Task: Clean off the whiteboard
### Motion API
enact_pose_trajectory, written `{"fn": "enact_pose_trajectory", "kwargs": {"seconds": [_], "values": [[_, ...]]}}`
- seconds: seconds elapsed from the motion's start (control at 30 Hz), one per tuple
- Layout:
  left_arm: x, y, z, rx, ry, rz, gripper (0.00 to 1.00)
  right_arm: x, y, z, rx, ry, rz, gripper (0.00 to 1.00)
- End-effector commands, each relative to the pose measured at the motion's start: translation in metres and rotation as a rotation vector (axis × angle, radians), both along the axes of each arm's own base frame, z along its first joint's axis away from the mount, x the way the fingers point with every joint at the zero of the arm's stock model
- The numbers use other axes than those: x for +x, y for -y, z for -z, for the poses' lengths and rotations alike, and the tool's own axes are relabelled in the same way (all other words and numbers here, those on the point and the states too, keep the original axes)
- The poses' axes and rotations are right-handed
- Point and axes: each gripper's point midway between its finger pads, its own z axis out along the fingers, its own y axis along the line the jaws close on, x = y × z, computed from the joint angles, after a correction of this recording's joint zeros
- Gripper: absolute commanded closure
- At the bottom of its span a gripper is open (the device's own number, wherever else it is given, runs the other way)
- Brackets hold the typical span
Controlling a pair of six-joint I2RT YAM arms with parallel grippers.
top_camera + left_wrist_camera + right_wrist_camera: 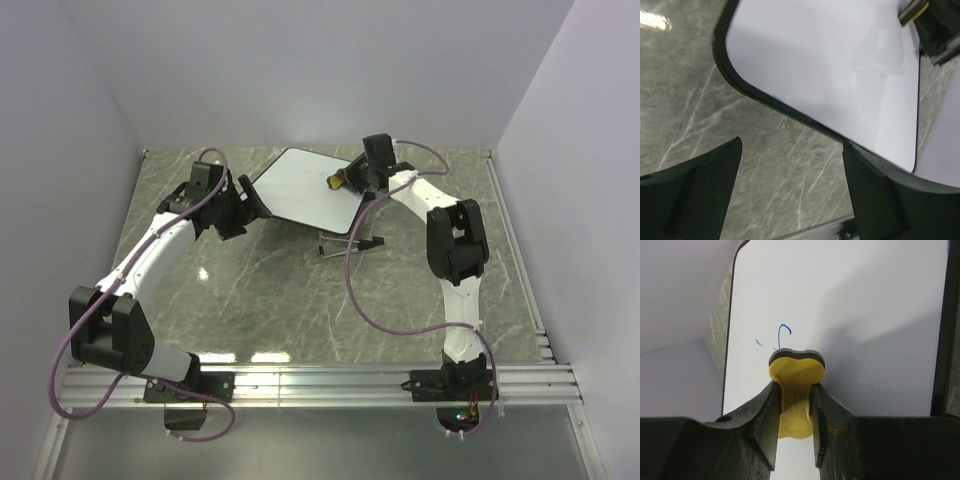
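Observation:
The whiteboard (295,190) lies tilted at the back middle of the table, white with a thin black rim. It fills the right wrist view (865,315), where a small blue scribble (784,333) is left on it. My right gripper (352,178) is shut on a yellow eraser block (796,372) with a dark felt face, pressed to the board just below the scribble. The eraser also shows in the top view (337,181). My left gripper (250,203) is open and empty at the board's left corner. In the left wrist view (792,145) its right fingertip (855,160) is at the board's rim (790,107).
The board's thin silver stand (352,245) pokes out under its near right edge. Grey marble tabletop (290,300) lies around it. White walls close in the back and sides. Metal rails (330,385) run along the near edge by the arm bases.

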Motion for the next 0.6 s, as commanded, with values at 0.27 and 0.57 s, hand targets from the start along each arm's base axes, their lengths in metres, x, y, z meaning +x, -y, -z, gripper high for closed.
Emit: {"fn": "enact_pose_trajectory", "kwargs": {"seconds": [0.27,0.57], "values": [[0.071,0.005,-0.003,-0.071,0.064,-0.261,0.12,-0.135,0.005,0.1,-0.135,-0.476,-0.243,1.0],[0.114,0.038,0.023,-0.081,0.051,-0.263,0.51,-0.149,0.007,0.104,-0.1,-0.479,-0.249,1.0]]}}
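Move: The left hand is empty and open. The whiteboard's left corner stands about 8 cm ahead of it, 1 cm to its right and some 4 cm below; the whiteboard's middle is roughly 7 cm ahead, 14 cm right and 6 cm below, and the eraser 9 cm ahead, 20 cm right and 8 cm below. The right hand already holds the eraser, about 1 cm below its hand point; the leftover pen marks lie around 3 cm ahead and 3 cm left, 1 cm below. The left hand reaches forward about 10 cm to the whiteboard's left corner, first level and then sinking some 3 cm and drifting a little right, while its wrist turns roughly 15 degrees counter-clockwise; near the end its wide-open fingers start closing around the board's edge, still well short of shut. The right hand keeps its grip on the eraser at the board's face and, after a near standstill, eases about 1.5 cm back and slightly right and down, away from the leftover marks. ##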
